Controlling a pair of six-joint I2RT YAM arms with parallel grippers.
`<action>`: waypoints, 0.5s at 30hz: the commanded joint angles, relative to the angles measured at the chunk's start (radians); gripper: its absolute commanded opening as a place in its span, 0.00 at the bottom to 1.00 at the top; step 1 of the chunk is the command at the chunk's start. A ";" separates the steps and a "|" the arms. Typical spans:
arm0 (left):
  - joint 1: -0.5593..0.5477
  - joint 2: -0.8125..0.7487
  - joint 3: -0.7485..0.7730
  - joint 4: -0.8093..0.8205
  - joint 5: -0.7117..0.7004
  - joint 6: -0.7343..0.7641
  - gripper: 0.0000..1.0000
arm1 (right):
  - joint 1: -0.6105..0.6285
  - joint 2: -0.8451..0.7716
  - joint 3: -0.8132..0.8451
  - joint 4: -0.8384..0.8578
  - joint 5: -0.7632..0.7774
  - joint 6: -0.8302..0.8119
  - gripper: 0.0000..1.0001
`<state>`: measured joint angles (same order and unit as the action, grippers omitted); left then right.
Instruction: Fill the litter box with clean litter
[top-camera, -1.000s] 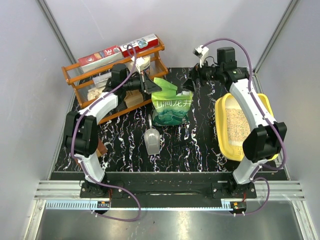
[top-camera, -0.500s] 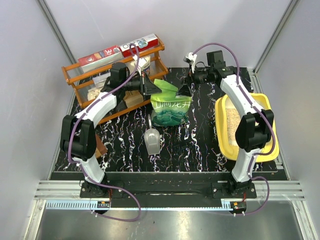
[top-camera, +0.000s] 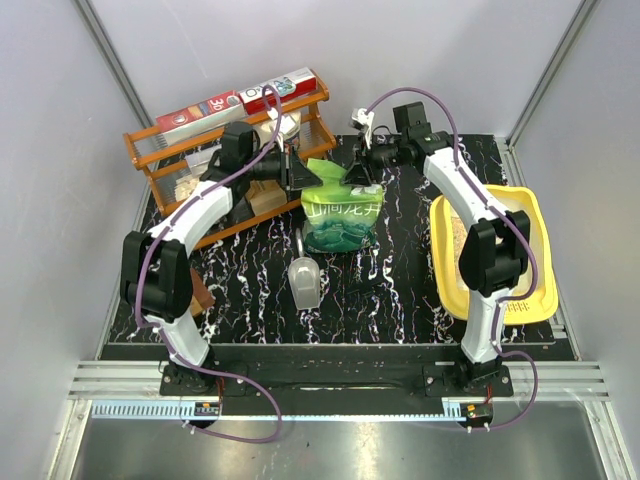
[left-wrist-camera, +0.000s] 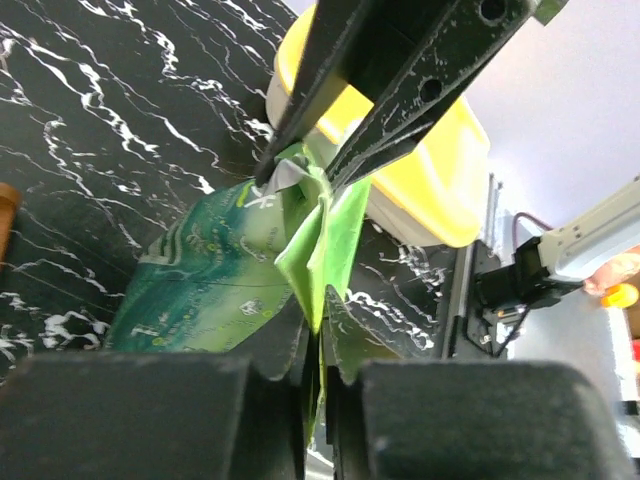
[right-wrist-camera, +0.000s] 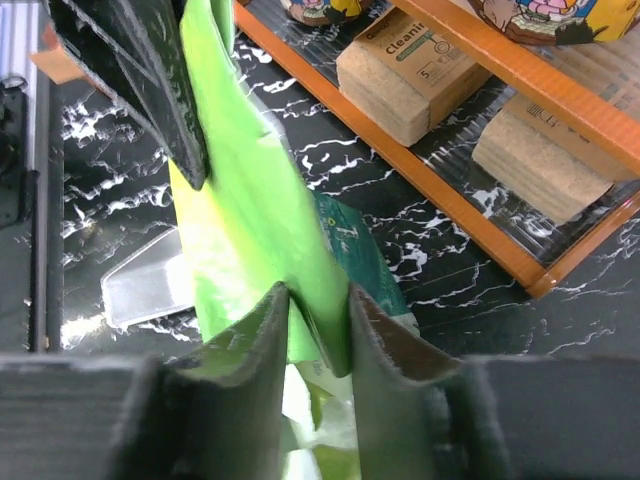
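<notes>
The green pouch (top-camera: 343, 218) of clean litter stands upright mid-table. My left gripper (top-camera: 298, 176) is shut on its top left corner; in the left wrist view the film (left-wrist-camera: 215, 270) runs pinched into the gripper (left-wrist-camera: 322, 345). My right gripper (top-camera: 357, 175) straddles the pouch's top right corner. In the right wrist view the green film (right-wrist-camera: 250, 200) sits between the jaws of this gripper (right-wrist-camera: 320, 300), which stand partly closed with a gap showing. The yellow litter box (top-camera: 540, 262) lies at the right under the right arm, with pale litter (top-camera: 460, 252) in it. Its rim (left-wrist-camera: 440, 170) shows behind the pouch.
A grey scoop (top-camera: 305, 282) lies on the black marbled table in front of the pouch, also seen in the right wrist view (right-wrist-camera: 150, 285). The orange wire rack (top-camera: 200, 150) with boxes stands at the back left, close behind the pouch (right-wrist-camera: 480, 60).
The right gripper has moved a little left and down from just beside the pouch's top right corner onto it, and its jaws have narrowed around the film. The left gripper has kept its hold.
</notes>
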<state>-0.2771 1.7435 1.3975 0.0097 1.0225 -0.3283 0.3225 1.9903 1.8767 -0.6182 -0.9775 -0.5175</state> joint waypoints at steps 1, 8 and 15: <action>0.006 -0.076 0.096 -0.078 0.028 0.110 0.19 | 0.001 -0.011 0.106 -0.061 0.017 -0.096 0.22; 0.007 -0.096 0.276 -0.552 -0.084 0.615 0.64 | 0.018 -0.111 0.216 -0.144 0.109 -0.281 0.00; -0.008 -0.137 0.290 -0.605 -0.194 0.905 0.75 | 0.073 -0.142 0.280 -0.239 0.160 -0.383 0.00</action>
<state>-0.2749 1.6390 1.6447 -0.5266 0.8986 0.3447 0.3672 1.9591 2.0892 -0.8677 -0.8337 -0.8062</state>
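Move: The left hand already pinches the torn top of the litter bag; the bag's middle lies about 4 cm to its right, 6 cm back and 11 below. From the right hand, part closed around the bag's top, that middle is roughly 5 cm back, 2 left and 10 below. The scoop lies some 16 cm back and 3 left of the left hand, on the table. The litter box is about 34 cm right and 14 back of the right hand. The right fingers shut on the bag's upper edge and pinch it while the left fingers let go and open wide. Both hands rise about 5 cm, the right lifting the film nearly straight up with a modest tilt, the left also backing off some 3 cm to its left, away from the bag, and rolling around 30 degrees. ##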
